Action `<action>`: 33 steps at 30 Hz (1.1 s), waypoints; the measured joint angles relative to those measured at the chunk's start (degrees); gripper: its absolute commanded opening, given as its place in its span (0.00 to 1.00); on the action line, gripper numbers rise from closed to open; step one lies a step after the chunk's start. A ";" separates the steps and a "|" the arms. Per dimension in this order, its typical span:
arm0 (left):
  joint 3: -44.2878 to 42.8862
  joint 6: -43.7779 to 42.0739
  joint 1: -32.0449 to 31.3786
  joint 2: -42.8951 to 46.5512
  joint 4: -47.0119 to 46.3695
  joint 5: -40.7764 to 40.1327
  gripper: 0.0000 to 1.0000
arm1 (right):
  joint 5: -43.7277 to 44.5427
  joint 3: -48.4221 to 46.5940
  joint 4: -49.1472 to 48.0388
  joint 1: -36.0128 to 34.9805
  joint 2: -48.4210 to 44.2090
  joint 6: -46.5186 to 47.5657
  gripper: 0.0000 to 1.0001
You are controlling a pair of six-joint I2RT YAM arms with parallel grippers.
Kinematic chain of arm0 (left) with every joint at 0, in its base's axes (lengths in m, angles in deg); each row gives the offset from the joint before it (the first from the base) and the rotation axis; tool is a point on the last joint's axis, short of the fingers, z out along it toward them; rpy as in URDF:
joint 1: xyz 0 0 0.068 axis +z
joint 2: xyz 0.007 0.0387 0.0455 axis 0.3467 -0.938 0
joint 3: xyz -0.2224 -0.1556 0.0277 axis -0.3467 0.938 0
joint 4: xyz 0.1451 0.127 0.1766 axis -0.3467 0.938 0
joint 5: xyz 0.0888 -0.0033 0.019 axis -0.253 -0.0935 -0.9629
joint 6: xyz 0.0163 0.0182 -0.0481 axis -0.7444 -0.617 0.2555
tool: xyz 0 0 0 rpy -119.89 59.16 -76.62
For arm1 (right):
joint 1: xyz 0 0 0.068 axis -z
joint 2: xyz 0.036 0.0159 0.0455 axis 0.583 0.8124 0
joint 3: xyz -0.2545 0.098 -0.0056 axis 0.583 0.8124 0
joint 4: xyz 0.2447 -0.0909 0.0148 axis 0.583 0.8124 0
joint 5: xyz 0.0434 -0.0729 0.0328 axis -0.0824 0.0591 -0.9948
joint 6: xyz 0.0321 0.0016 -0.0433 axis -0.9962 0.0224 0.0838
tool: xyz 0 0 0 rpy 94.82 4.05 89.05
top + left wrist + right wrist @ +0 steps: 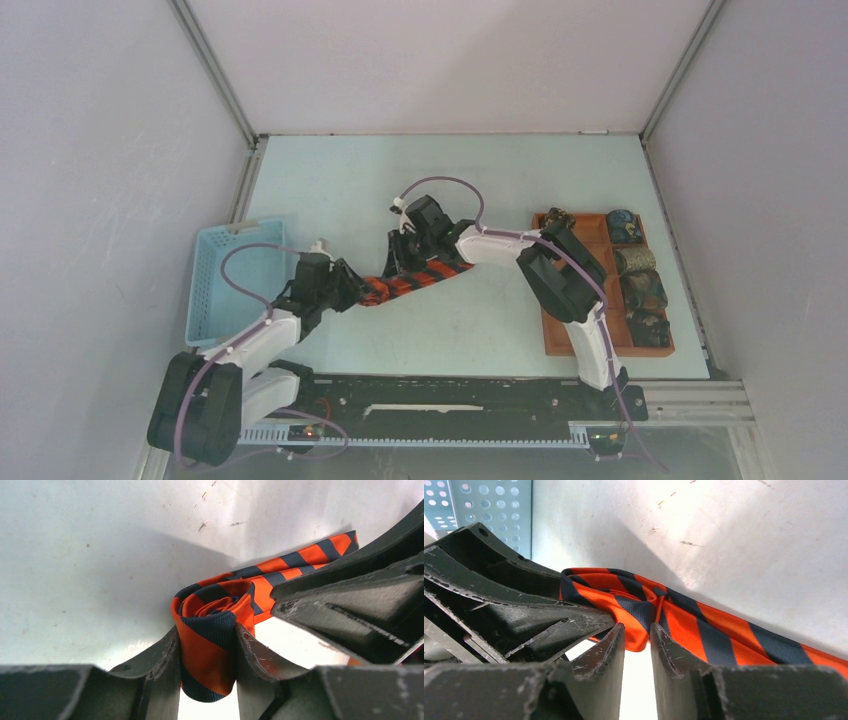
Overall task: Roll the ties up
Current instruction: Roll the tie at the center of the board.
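A long tie (418, 279) with red-orange and black stripes lies on the table between my two grippers. Its left end is wound into a small roll (212, 622). My left gripper (352, 292) (207, 630) is shut on that roll, a finger pressed against each side. My right gripper (402, 260) (638, 626) hovers over the tie's flat stretch (724, 635) just right of the roll. Its jaws stand a little apart, open, with a fold of the fabric at the tips. Each wrist view also shows the other gripper close by.
A light blue plastic basket (215, 290) stands at the left, just behind my left arm. A brown compartmented tray (650, 349) at the right holds several small rolled ties (640, 290). Grey walls close in the table on three sides.
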 measured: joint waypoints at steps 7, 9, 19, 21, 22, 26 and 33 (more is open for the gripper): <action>-6.25 -3.85 -1.09 -0.44 11.56 -4.17 0.41 | 0.17 0.28 0.35 1.73 -0.81 0.00 0.29; -8.44 -4.87 -1.95 -1.38 14.78 -6.12 0.41 | 0.28 0.85 0.46 2.29 -1.33 0.02 0.29; -20.00 -8.72 -8.37 -9.79 27.19 -15.67 0.40 | 0.96 3.21 1.51 5.22 -4.22 0.59 0.30; -22.36 -9.16 -9.92 -11.76 29.49 -17.84 0.40 | 1.46 4.00 1.81 5.75 -5.27 0.70 0.35; -23.67 -9.25 -10.88 -12.81 30.82 -19.15 0.40 | 1.79 4.52 1.95 6.08 -6.01 0.85 0.38; -28.37 -9.27 -14.86 -16.74 35.69 -24.63 0.40 | 3.08 5.99 2.49 7.08 -8.35 1.07 0.49; -34.40 -9.18 -20.13 -22.36 42.71 -32.30 0.40 | 5.05 8.09 3.41 8.48 -11.39 1.31 0.60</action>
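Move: The tie's roll is already between the left fingers, its middle barely 1 cm to their right and at their height; the flat strip's middle lies about 15 cm right and 3 cm ahead, some 2 cm lower, and the blue basket's middle about 31 cm left and 1 cm ahead. From the right hand, the strip's far end is roughly 20 cm right, 2 cm ahead and 4 cm below; the roll sits about 4 cm left, 3 cm back and 1 cm below. Keeping its pinch on the roll, the left hand turns it over towards the flat strip: the wrist rolls some 40 degrees, left side rising, and the fingers tip steeper downward while their tips lift about 2 cm. The right hand backs off from beside the roll, going about 8 cm right along the strip, some 4 cm forward and 3 cm up, its fingers opening wider over the last part. ##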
